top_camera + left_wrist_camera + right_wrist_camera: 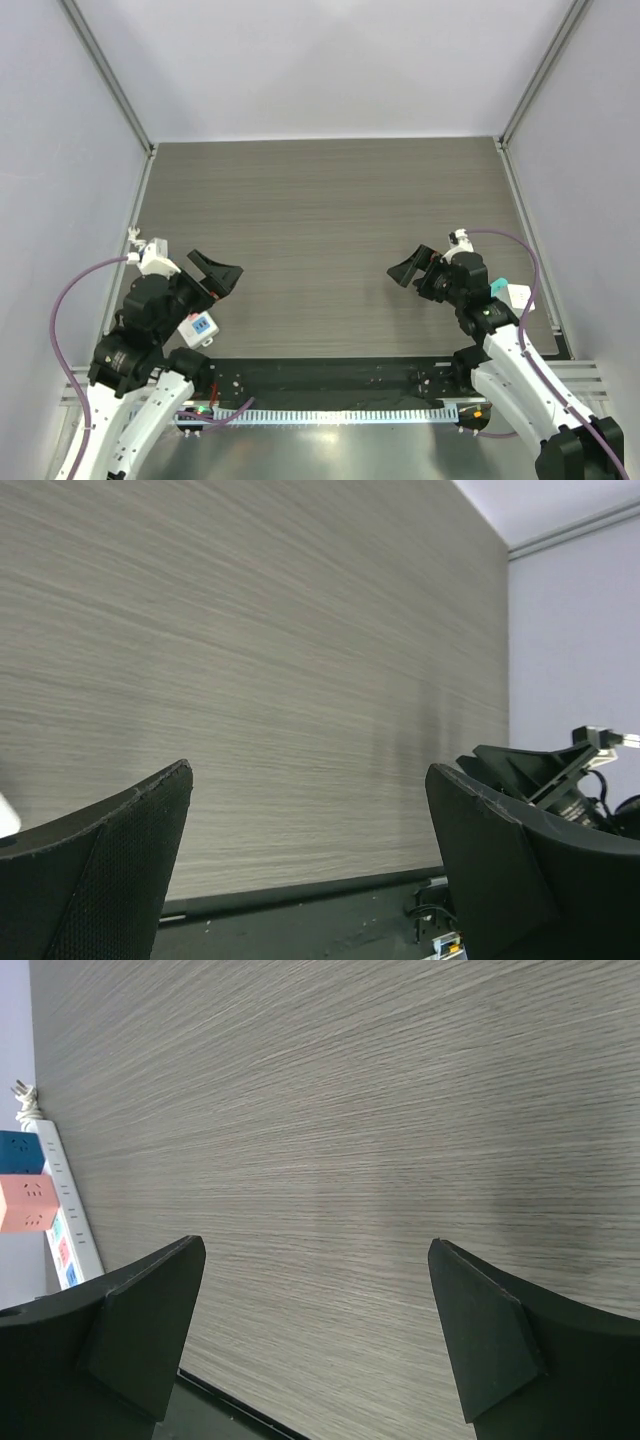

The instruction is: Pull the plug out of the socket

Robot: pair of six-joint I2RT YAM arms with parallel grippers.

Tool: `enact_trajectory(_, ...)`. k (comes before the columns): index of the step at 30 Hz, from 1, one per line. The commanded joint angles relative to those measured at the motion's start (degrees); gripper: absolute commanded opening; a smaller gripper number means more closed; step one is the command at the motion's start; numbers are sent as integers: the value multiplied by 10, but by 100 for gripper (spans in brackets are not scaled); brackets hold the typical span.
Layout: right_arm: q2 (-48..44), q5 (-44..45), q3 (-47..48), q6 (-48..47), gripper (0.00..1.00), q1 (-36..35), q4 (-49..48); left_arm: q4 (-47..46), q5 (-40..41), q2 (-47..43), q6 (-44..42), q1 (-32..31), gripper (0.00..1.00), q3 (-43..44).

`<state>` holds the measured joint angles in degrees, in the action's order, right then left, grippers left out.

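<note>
A white power strip [62, 1222] lies along the table's left edge in the right wrist view. A blue cube plug [18, 1150] and a pink cube plug [28, 1205] sit on it. In the top view only a white piece with a blue mark [200, 326] shows beside the left arm; I cannot tell whether it is the strip. My left gripper [218, 272] [310, 775] is open and empty above bare table. My right gripper [408, 270] [317, 1248] is open and empty, far from the strip.
The grey wood-grain table [330, 200] is walled at the back and both sides. A black base rail [330, 385] runs along the near edge. A white and teal item [514, 293] lies by the right arm. The right arm's gripper shows in the left wrist view [540, 770].
</note>
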<state>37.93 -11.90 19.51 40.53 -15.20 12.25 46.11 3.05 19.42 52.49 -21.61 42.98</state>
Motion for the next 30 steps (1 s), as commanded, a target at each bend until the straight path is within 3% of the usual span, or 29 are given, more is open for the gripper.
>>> enact_trajectory(1, 7, 13, 23, -34, 99, 2, -9, 31, 25, 30, -11, 3, 100, 31)
enact_trajectory(5, 21, 10, 23, -38, 100, 2, -46, 76, 58, 62, -19, 3, 100, 54)
enact_trajectory(9, 82, -83, 18, -39, 100, 2, -168, 89, 57, 93, -25, 3, 100, 71)
enact_trajectory(13, 222, -147, 43, 0, 100, -27, -298, 107, 56, 125, -30, 2, 100, 91)
enact_trajectory(16, 321, -129, 81, 15, 100, -97, -383, 136, 51, 150, -35, 3, 100, 112)
enact_trajectory(20, 472, -107, 178, 17, 100, -198, -474, 176, 84, 165, -35, 2, 100, 140)
enact_trajectory(22, 528, -103, 244, 20, 100, -246, -513, 207, 149, 165, -15, 3, 100, 149)
enact_trajectory(27, 728, -138, 406, 51, 99, -316, -571, 228, 223, 178, -12, 2, 100, 148)
enact_trajectory(30, 797, -157, 515, 60, 97, -348, -574, 236, 259, 210, -8, 3, 100, 149)
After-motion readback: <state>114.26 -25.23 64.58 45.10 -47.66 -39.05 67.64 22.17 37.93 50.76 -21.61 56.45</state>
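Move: Standing on the white strip at the left of the table, the pink cube plug is about 18 cm left of the left hand, 6 cm ahead and some 20 cm below. From the right hand it is far across, roughly 60 cm left, level fore and aft, about 7 cm lower. The blue cube plug sits some 5 cm left of the pink one and 7 cm farther out; the strip's near end lies about 8 cm right of it and 13 cm nearer. Sweeping left across the table towards the pink cube, the open right hand starts slowly, then races about 34 cm left and 6 cm forward, rising slightly at the end, turning some 40 degrees counter-clockwise and rolling its left side up. The open left hand first sinks a little, tipping down, then shifts about 5 cm left towards the strip, rolling its left side up and turning counter-clockwise. ##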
